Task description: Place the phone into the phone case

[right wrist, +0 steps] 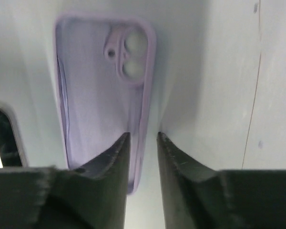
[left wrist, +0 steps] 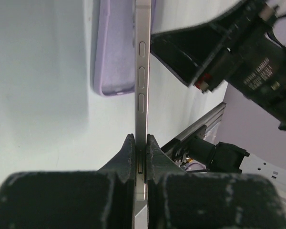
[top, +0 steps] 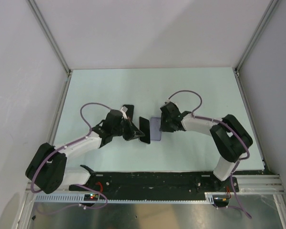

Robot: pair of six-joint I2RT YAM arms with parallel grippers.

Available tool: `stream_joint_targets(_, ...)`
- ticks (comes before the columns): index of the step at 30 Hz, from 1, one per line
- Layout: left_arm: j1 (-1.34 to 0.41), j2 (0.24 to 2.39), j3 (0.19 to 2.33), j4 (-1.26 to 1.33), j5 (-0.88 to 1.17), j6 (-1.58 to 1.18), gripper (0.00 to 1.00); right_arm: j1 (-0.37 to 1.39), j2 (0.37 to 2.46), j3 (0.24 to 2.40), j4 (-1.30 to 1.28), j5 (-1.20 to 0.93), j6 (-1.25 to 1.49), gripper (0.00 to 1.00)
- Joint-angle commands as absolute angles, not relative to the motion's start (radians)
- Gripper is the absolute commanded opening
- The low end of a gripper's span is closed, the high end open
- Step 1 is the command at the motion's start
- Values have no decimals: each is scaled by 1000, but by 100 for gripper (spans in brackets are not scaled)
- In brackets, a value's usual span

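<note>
The phone (left wrist: 142,81) is held on edge, its silver side with buttons facing the left wrist camera. My left gripper (left wrist: 140,138) is shut on its near end. In the top view the dark phone (top: 144,130) stands tilted just left of the lilac phone case (top: 156,130), which lies flat and open side up. My right gripper (right wrist: 143,134) straddles the right rim of the case (right wrist: 102,86), one finger inside it and one outside. The jaws stand slightly apart, with a gap showing beside the rim. A corner of the phone (right wrist: 5,138) shows at the left edge of the right wrist view.
The pale green table (top: 152,90) is enclosed by white walls with aluminium posts. A black rail (top: 148,181) carries both arm bases along the near edge. The right arm's wrist (left wrist: 238,52) hangs close over the lilac case.
</note>
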State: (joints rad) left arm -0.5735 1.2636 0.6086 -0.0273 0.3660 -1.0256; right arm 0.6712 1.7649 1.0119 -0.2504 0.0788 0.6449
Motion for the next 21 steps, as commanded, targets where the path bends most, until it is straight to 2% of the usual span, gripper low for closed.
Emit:
stream_joint_targets(1, -572, 1229, 566, 200, 446, -1139, 0, 702, 1667, 891, -279, 35, 706, 42)
stream_joint_targets(3, -575, 1240, 558, 228, 453, -1160, 0, 696, 1621, 864, -256, 22, 719, 56)
stream_joint_targets(6, -588, 1275, 558, 286, 469, -1201, 0, 675, 1564, 850, -246, 26, 729, 64)
stream_joint_targets(21, -618, 1577, 615, 617, 572, -1464, 0, 504, 1447, 836, -179, -66, 729, 65)
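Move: The left hand holds the phone by its edge; the empty phone case it is bound for lies about 9 cm to its right, 4 cm farther out and 8 cm below. The other black phone is some 13 cm ahead of the left hand and 8 cm to its left, 9 cm lower. The right fingertips straddle the case's right wall, its middle about 4 cm to their left, 1 cm ahead and hardly lower. Left hand carries the phone about 5 cm right over the case; right opens, backs off, then rises rightward. ##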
